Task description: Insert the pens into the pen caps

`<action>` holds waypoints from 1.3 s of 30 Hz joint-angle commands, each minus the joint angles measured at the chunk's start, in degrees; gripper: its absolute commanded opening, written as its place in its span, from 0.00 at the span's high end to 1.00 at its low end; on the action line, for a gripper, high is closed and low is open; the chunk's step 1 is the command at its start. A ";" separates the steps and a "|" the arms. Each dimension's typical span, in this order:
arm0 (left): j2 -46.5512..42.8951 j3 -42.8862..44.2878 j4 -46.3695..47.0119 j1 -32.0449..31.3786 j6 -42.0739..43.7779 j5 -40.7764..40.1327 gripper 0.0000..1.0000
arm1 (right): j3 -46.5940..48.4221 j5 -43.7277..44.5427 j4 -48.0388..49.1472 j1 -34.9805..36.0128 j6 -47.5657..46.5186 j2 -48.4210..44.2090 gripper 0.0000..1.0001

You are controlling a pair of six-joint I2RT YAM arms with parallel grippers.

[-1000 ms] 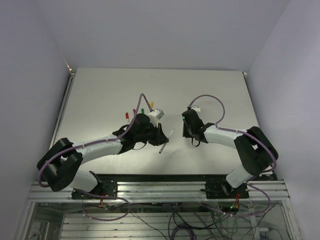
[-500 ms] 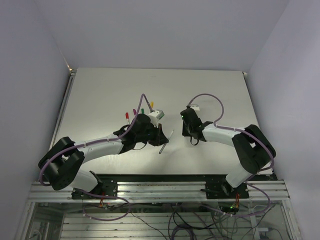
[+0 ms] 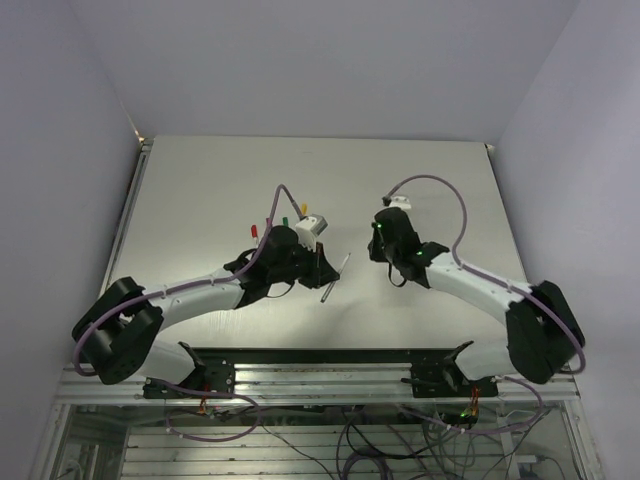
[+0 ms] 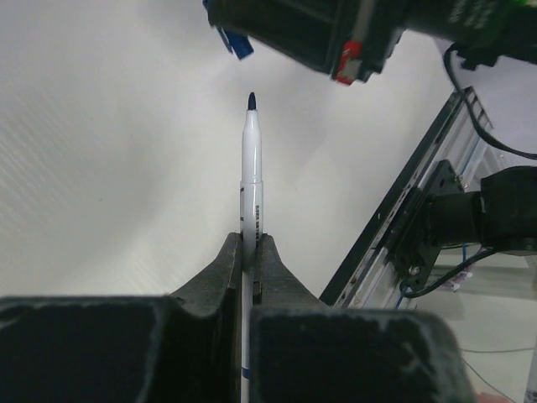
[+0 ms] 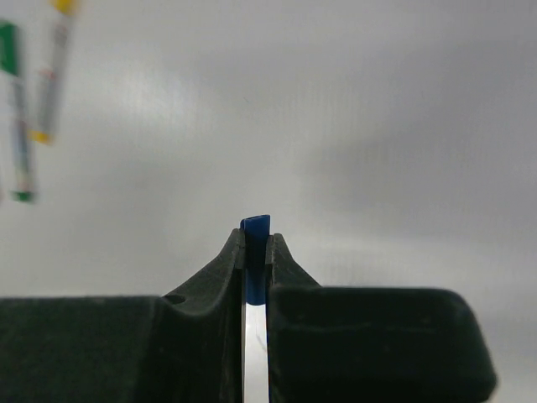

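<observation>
My left gripper (image 4: 249, 245) is shut on a grey-silver pen (image 4: 251, 172) whose blue tip (image 4: 251, 101) points away from it; in the top view this pen (image 3: 336, 274) slants up to the right over the table. My right gripper (image 5: 256, 239) is shut on the blue pen cap (image 5: 256, 225), just past its fingertips. From the left wrist view that cap (image 4: 237, 44) hangs a little beyond the pen tip and slightly left of it, apart from it. In the top view the right gripper (image 3: 376, 247) sits just right of the pen tip.
Other pens lie behind the left wrist with red (image 3: 256, 233), green (image 3: 285, 221) and yellow (image 3: 303, 209) ends showing; two of them (image 5: 18, 126) appear blurred at the right wrist view's left edge. The table's metal front rail (image 4: 403, 218) runs to the right.
The right arm has lifted and swung its gripper up toward the pen tip, carrying the blue cap. The left gripper has shifted slightly with its pen.
</observation>
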 commanded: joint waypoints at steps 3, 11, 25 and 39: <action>-4.26 -1.06 8.08 -0.27 -1.33 -1.43 0.93 | -2.56 1.94 11.66 0.14 -1.01 -11.50 1.00; -6.86 -3.16 18.51 -0.30 -4.44 -1.71 0.93 | -12.09 -1.93 32.99 0.18 0.38 -23.16 1.00; -5.60 -4.40 26.38 -0.34 -8.31 -0.66 0.93 | -21.30 -11.02 62.64 0.16 6.87 -23.41 1.00; -6.23 -4.88 27.73 -0.30 -8.44 -1.69 0.93 | -21.89 -15.83 69.43 0.15 11.43 -19.94 1.00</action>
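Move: In the left hand is the pen, tip up; the blue cap it is meant for lies about 10 cm ahead of that hand, 10 cm to its right and 5 cm lower, in the right hand's fingers. From the right hand, the pen's tip is roughly 8 cm back, 7 cm left and 11 cm up. The yellow capped pen lies some 10 cm ahead and 18 cm left of the right hand, the green capped one 7 cm ahead and 21 cm left, both 7 cm below. Lifting the blue cap fast by about 22 cm, the right hand also drifts a little left and back as it climbs towards the pen tip, its wrist turning some 70 degrees so the fingers swing from slanting down to pointing slightly up and more left. The left hand raises the pen some 10 cm, tilting its fingers up nearly level, then all but stops. Both grips hold; pen and cap do not meet. ##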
